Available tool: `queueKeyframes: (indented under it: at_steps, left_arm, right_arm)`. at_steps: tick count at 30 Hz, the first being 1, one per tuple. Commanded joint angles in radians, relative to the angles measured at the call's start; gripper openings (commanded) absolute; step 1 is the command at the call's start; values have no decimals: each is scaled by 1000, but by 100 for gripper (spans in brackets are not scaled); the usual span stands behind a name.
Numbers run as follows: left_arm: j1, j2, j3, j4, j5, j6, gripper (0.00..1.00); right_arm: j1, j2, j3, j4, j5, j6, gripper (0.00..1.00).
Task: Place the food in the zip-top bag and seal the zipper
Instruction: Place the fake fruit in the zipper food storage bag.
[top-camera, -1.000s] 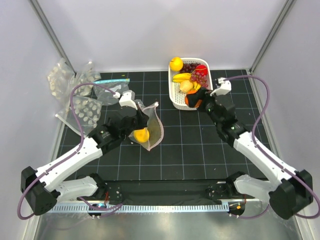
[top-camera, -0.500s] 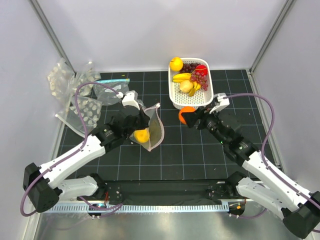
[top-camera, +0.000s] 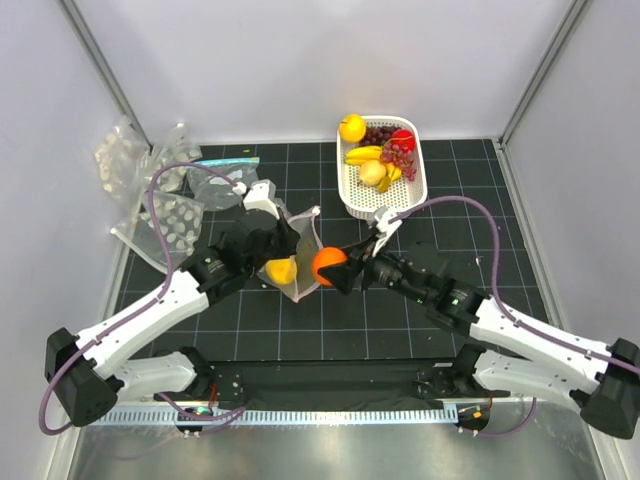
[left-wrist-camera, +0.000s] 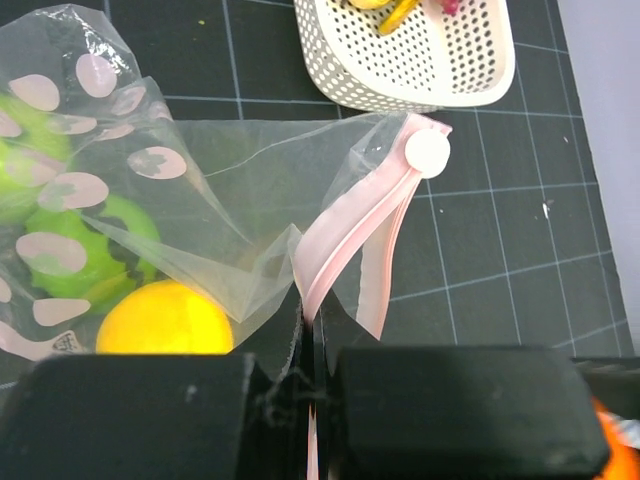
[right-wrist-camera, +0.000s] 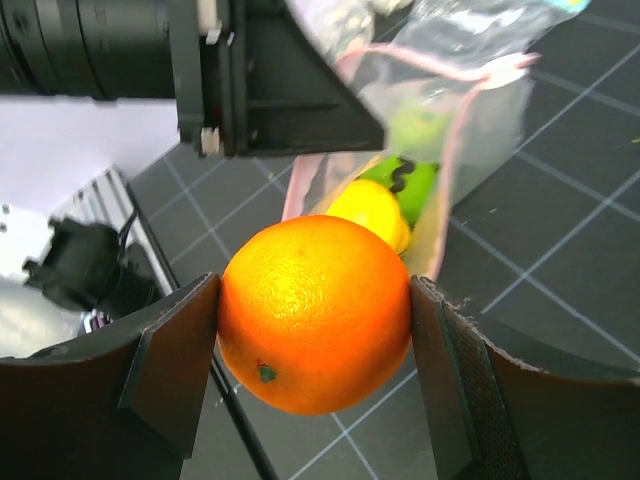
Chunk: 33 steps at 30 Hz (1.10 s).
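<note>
The dotted clear zip-top bag (top-camera: 305, 255) stands open at the table's middle left, with a yellow fruit (top-camera: 281, 271) and a green item (left-wrist-camera: 75, 250) inside. My left gripper (top-camera: 272, 238) is shut on the bag's pinkish zipper strip (left-wrist-camera: 345, 235) and holds the mouth up. My right gripper (top-camera: 330, 267) is shut on an orange (top-camera: 327, 265) and holds it right at the bag's mouth. In the right wrist view the orange (right-wrist-camera: 315, 312) fills the space between the fingers, with the bag's opening (right-wrist-camera: 440, 150) just behind it.
A white perforated basket (top-camera: 352, 192) at the back centre holds a lemon, bananas, grapes and a red fruit. Several spare clear bags (top-camera: 160, 195), one with a teal strip, lie at the back left. The cell walls close in on both sides.
My right arm has carried the orange from beside the basket leftward and toward me, to the bag's mouth. The left gripper has kept its hold on the zipper strip.
</note>
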Motion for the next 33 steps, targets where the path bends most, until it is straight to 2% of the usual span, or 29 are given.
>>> queueKeyframes:
  at_steps: [1, 7, 13, 15, 16, 17, 18, 33]
  left_arm:
    - [-1, -31, 54, 8, 89, 1, 0]
    - [-3, -84, 25, 67, 268, -39, 0]
    - [-1, -139, 8, 96, 325, -53, 0]
    - [-3, -145, 4, 110, 340, -56, 0]
    - [-1, -148, 1, 113, 339, -56, 0]
    - [-1, -147, -1, 114, 340, -56, 0]
    - [-1, -147, -1, 113, 334, -52, 0]
    - [2, -110, 4, 73, 218, -45, 0]
  right_arm:
    - [43, 61, 5, 106, 20, -53, 45]
    - [55, 128, -8, 185, 124, -33, 46]
    - [55, 141, -30, 216, 239, -35, 47]
    - [55, 158, -30, 219, 279, -35, 62]
    - [55, 166, -27, 215, 289, -35, 76]
    - [55, 172, -18, 209, 293, -33, 95]
    - [55, 183, -10, 180, 313, -33, 98]
    - [55, 16, -55, 143, 372, -35, 99]
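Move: The right hand still holds the orange, and the bag's open mouth lies about 5 cm to its left, 1 cm ahead and some 6 cm lower. Inside the bag the yellow fruit sits about 11 cm to the left, 1 cm back and 12 cm down; the basket is 22 cm ahead, 11 cm right and 12 cm down. From the left hand, shut on the bag's rim, the orange is roughly 8 cm right, 6 cm back and about level. The right hand lowers the orange some 4 cm and leftward into the bag's mouth, pushes on about 4 cm forward, then opens to let go and draws up and to the right, the fingers staying wide. Meanwhile the left hand, keeping its pinch on the rim, pulls it up about 5 cm, back and to the right around the orange, turning some 15 degrees clockwise, and then all but holds there. ##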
